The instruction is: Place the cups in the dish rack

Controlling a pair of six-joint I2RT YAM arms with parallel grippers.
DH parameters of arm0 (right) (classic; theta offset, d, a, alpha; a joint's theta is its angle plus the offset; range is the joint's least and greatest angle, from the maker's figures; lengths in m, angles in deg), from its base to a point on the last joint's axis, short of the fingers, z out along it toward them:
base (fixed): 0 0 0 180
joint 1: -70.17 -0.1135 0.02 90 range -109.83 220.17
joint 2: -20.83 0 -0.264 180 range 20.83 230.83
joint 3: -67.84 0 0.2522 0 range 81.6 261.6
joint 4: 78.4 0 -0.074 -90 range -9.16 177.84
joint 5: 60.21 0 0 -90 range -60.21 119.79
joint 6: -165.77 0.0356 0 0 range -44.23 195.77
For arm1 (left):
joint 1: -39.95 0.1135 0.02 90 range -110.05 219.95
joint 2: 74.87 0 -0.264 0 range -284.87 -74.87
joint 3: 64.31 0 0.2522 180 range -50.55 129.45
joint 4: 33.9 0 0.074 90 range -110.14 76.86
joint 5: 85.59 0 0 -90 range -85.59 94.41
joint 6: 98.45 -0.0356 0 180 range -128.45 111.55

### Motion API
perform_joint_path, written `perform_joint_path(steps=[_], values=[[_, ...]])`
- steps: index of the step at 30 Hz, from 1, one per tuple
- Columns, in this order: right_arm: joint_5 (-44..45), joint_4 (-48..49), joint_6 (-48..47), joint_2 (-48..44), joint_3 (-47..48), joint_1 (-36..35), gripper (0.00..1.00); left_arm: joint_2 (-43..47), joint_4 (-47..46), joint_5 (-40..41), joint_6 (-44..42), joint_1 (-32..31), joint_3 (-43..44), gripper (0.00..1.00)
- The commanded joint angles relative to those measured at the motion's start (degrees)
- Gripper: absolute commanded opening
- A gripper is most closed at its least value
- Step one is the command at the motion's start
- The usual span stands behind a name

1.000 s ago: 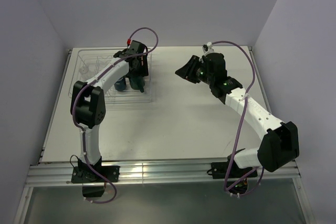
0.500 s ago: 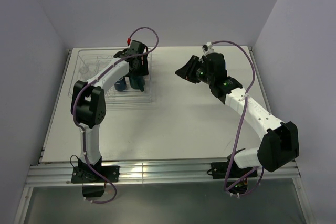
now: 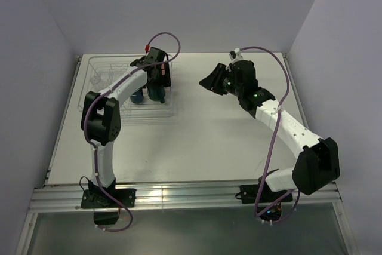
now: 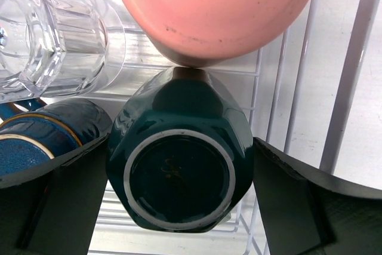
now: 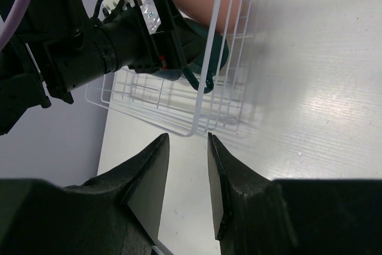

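In the left wrist view the teal mug [image 4: 179, 171] lies bottom-up on the dish rack [image 4: 358, 58] wires. Above it is the salmon-pink tumbler [image 4: 215, 10]. A clear glass tumbler [image 4: 54, 34] lies at upper left and the navy mug [image 4: 36, 135] at left. My left gripper [image 4: 179, 147] is open, one finger on each side of the teal mug. From above, the left gripper [image 3: 157, 79] hangs over the rack [image 3: 95, 103]. My right gripper [image 3: 209, 82] hovers right of the rack, part open with nothing between its fingers [image 5: 149, 171].
The rack sits at the table's back left, against the left wall. The right wrist view shows the rack's near corner [image 5: 197, 129] just ahead of the right fingers, with the left arm's wrist [image 5: 119, 46] above it. White tabletop [image 3: 197, 141] lies between the arms.
The left gripper's jaws have spread apart and let go of the teal mug, which rests in the rack. The right arm has stayed where it was.
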Motion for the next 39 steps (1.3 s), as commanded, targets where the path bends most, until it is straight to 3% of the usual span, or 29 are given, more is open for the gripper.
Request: perform_joint_path(steps=[1,20,25,28,33,34,39], values=[[-0.04,1.19,-1.11,0.31,1.26,0.04,0.4,0.77,-1.41,-0.67,-0.12,-0.25,-0.03,0.99],[1.36,-1.53,-2.34,-0.74,2.85,0.04,0.4,11.49,4.47,0.47,-0.29,-1.04,7.35,0.99],[3.29,-4.69,-3.66,-3.29,4.86,0.04,0.42,18.6,8.52,-1.28,-0.56,-1.65,12.62,0.99],[5.4,-7.85,-5.24,-6.27,6.01,0.04,0.45,25.36,8.26,-3.56,-0.82,-2.18,10.19,0.99],[11.8,-11.28,-8.14,-16.35,3.82,0.04,0.6,39.67,2.2,-7.52,-0.47,-3.41,-2.99,0.99],[12.95,-12.16,-8.58,-18.3,3.03,0.04,0.68,41.36,1.15,-8.05,-0.38,-3.41,-7.54,0.99],[19.28,-13.57,-10.78,-30.25,-1.37,0.04,0.98,49.1,-1.14,-9.99,-0.47,-3.5,-14.44,0.99]])
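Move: The green cup, base up in the rack, sits between the left hand's already open fingers, its middle about 1 cm ahead of the hand point and 3 cm lower. Standing 8 cm beyond the green cup is the pink cup; the blue cup is roughly 7 cm to the green cup's left and 2 cm nearer, the clear glass 8 cm left and 5 cm farther out. From the right hand the green cup lies some 12 cm ahead, 19 cm left and 18 cm below. The green cup is left standing in the rack as the left hand, fingers still wide open on either side, draws almost straight up off it, slowly then fast, nearly 30 cm, then swings back about 15 cm towards the base while its fingers tip up. Late on, the right hand rises and pulls back and right, away from the rack, opening its fingers from part-open to nearly full. ##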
